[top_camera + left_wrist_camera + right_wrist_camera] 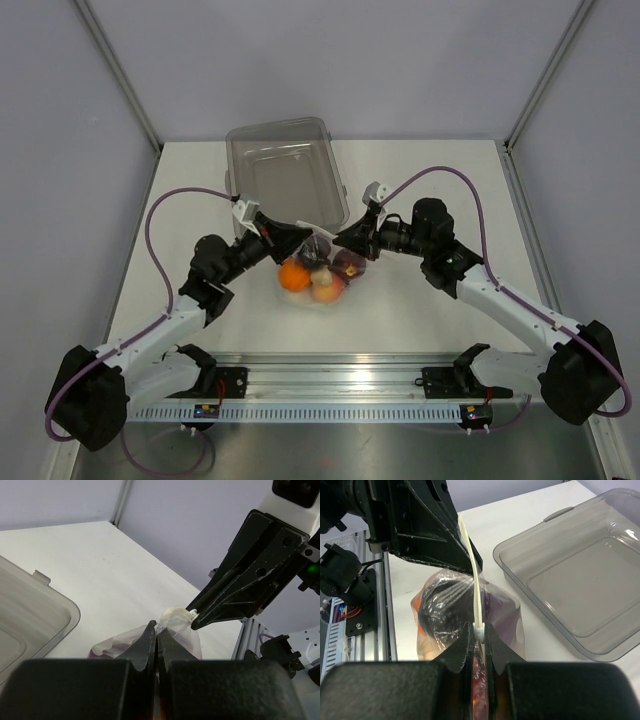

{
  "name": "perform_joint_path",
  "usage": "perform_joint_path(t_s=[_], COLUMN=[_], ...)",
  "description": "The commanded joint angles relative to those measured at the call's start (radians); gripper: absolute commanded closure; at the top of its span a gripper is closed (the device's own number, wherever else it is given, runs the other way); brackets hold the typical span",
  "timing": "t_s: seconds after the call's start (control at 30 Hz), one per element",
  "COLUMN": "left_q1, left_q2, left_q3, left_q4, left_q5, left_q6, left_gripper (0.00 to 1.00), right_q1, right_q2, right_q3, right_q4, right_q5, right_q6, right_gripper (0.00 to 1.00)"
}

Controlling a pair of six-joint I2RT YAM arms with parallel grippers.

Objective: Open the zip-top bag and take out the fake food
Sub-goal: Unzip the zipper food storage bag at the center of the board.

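Observation:
The zip-top bag sits at the table's middle, held up by its top edge between both grippers. Inside it shows fake food: an orange piece, a peach one and a dark red one. My left gripper is shut on the bag's top corner, fingertips pressed together. My right gripper is shut on the small white slider of the white zip strip, and reaches in from the right. The bag bulges below the strip, which still looks closed.
The rigid clear bin stands just behind the bag, close to both grippers. An aluminium rail runs along the near edge with the arm bases on it. Grey walls enclose the white table.

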Motion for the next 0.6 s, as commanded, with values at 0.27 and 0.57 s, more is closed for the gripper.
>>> perform_joint_path(t_s=[0.27,0.57], left_q1=[0.044,0.047], left_q2=[-0.224,-0.388], left_q3=[0.015,0.064], left_q4=[-0.125,-0.338], left_q5=[-0.215,-0.327], left_q6=[-0.030,-0.026], left_gripper=[1.00,1.00], right_q1=[0.002,0.002], right_q2=[0.025,0.045], right_q3=[0.011,0.021], right_q4=[-0.006,-0.014], right_q5=[0.007,0.007], right_q6=[-0.021,-0.023], right_gripper=[1.00,1.00])
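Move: Level with the left hand and 5 to 6 cm to its right is the zip slider, already pinched in the right hand's fingertips, while the left fingers still hold the bag's zip strip. The food hangs in the bag below: the orange about 3 cm left, 2 cm back and 14 cm down from the left hand, the peach some 4 cm right, 3 cm back and 15 cm down. The grey tray's middle lies about 33 cm ahead and 9 cm left, down on the table. Drawing the pinched zip strip away from the right hand, the left hand travels about 5 cm to the left, rising nearly 2 cm after the start and swinging some 10 to 15 degrees counter-clockwise, fingers still shut. The right hand keeps its pinch on the slider and acts as the anchor, sinking only about 1.5 cm. ##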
